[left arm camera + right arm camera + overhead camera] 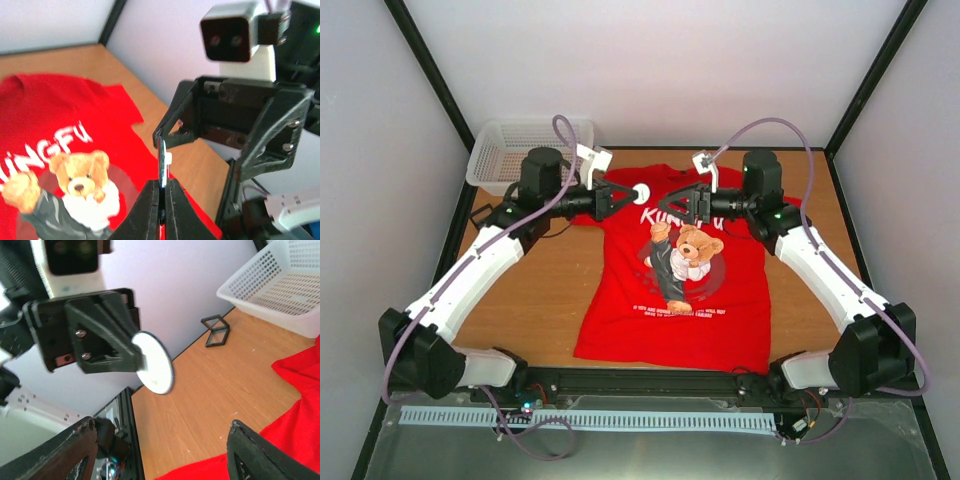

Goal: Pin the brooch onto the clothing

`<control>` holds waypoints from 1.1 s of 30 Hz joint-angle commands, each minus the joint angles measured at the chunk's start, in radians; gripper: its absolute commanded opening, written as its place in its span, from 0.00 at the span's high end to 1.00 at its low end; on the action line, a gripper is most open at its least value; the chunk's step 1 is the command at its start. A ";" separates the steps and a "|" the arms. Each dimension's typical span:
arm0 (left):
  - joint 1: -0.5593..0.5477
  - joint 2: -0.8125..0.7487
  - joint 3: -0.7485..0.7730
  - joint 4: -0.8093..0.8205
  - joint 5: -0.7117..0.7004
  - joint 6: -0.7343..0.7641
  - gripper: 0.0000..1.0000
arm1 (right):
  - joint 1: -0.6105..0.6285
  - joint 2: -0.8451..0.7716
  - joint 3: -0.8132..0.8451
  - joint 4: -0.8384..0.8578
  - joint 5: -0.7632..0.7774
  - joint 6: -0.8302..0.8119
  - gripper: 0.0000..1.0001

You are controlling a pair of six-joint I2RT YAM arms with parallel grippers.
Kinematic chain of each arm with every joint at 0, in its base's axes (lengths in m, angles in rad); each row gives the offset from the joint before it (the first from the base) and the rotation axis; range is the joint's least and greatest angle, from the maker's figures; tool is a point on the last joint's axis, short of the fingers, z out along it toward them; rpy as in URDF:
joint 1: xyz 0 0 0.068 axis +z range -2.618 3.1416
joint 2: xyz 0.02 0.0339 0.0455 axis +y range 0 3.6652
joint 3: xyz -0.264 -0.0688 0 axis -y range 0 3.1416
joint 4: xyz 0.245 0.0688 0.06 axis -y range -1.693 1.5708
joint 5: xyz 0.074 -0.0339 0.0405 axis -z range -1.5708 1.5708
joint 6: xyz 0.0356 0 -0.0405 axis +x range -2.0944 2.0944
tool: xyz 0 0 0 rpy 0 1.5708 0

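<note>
The brooch [641, 193] is a small round disc with a white face and a dark rim. My left gripper [628, 194] is shut on its edge and holds it in the air above the collar of the red T-shirt [720, 300], the clothing, which lies flat on the table. The left wrist view shows the brooch [162, 162] edge-on between the shut fingers. My right gripper [678, 203] faces it from the right, open, a short gap away. In the right wrist view the brooch [155, 363] hangs beyond my spread fingers [250, 452], with nothing between them.
A white mesh basket [505, 150] stands at the table's back left corner, behind the left arm. A small black frame [216, 330] lies on the wood near the basket [280, 285]. Both arms reach in over the shirt's upper part.
</note>
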 commanded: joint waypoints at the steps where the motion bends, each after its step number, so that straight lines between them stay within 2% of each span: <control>1: -0.023 -0.074 0.021 0.165 -0.161 -0.058 0.99 | -0.001 0.006 0.054 0.120 0.083 0.246 0.32; 4: -0.028 -0.104 0.011 0.236 -0.203 -0.110 0.99 | 0.002 0.003 0.050 0.272 0.085 0.383 0.34; 10: -0.028 -0.085 0.051 0.278 -0.176 -0.134 0.99 | 0.018 0.039 0.065 0.455 0.067 0.488 0.37; 23: -0.028 -0.043 0.084 0.316 -0.079 -0.149 0.99 | 0.049 0.090 0.120 0.516 0.063 0.535 0.49; 33: -0.028 -0.031 0.095 0.319 -0.054 -0.146 0.99 | 0.068 0.127 0.155 0.530 0.044 0.552 0.53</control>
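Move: The left gripper already holds the brooch at its edge; the right gripper's open fingers, which it is brought to, lie about 8 cm to the left hand's right and 2 cm back, roughly level. From the right hand, the brooch is some 6 cm left, 2 cm ahead and 1 cm higher. About 31 cm below the right hand are the bear print, 6 cm ahead and 3 cm right, and the KUNGFU lettering, 20 cm ahead and 5 cm right. Raise both grippers together, about 9 cm off the shirt, keeping the left fingers shut on the brooch and tilting both sets of fingertips upward, the right by some 15 degrees. Ease the right gripper forward early and then left towards the brooch, about 3 cm each way, narrowing its fingers to roughly half open around the brooch's free side without shutting on it. ##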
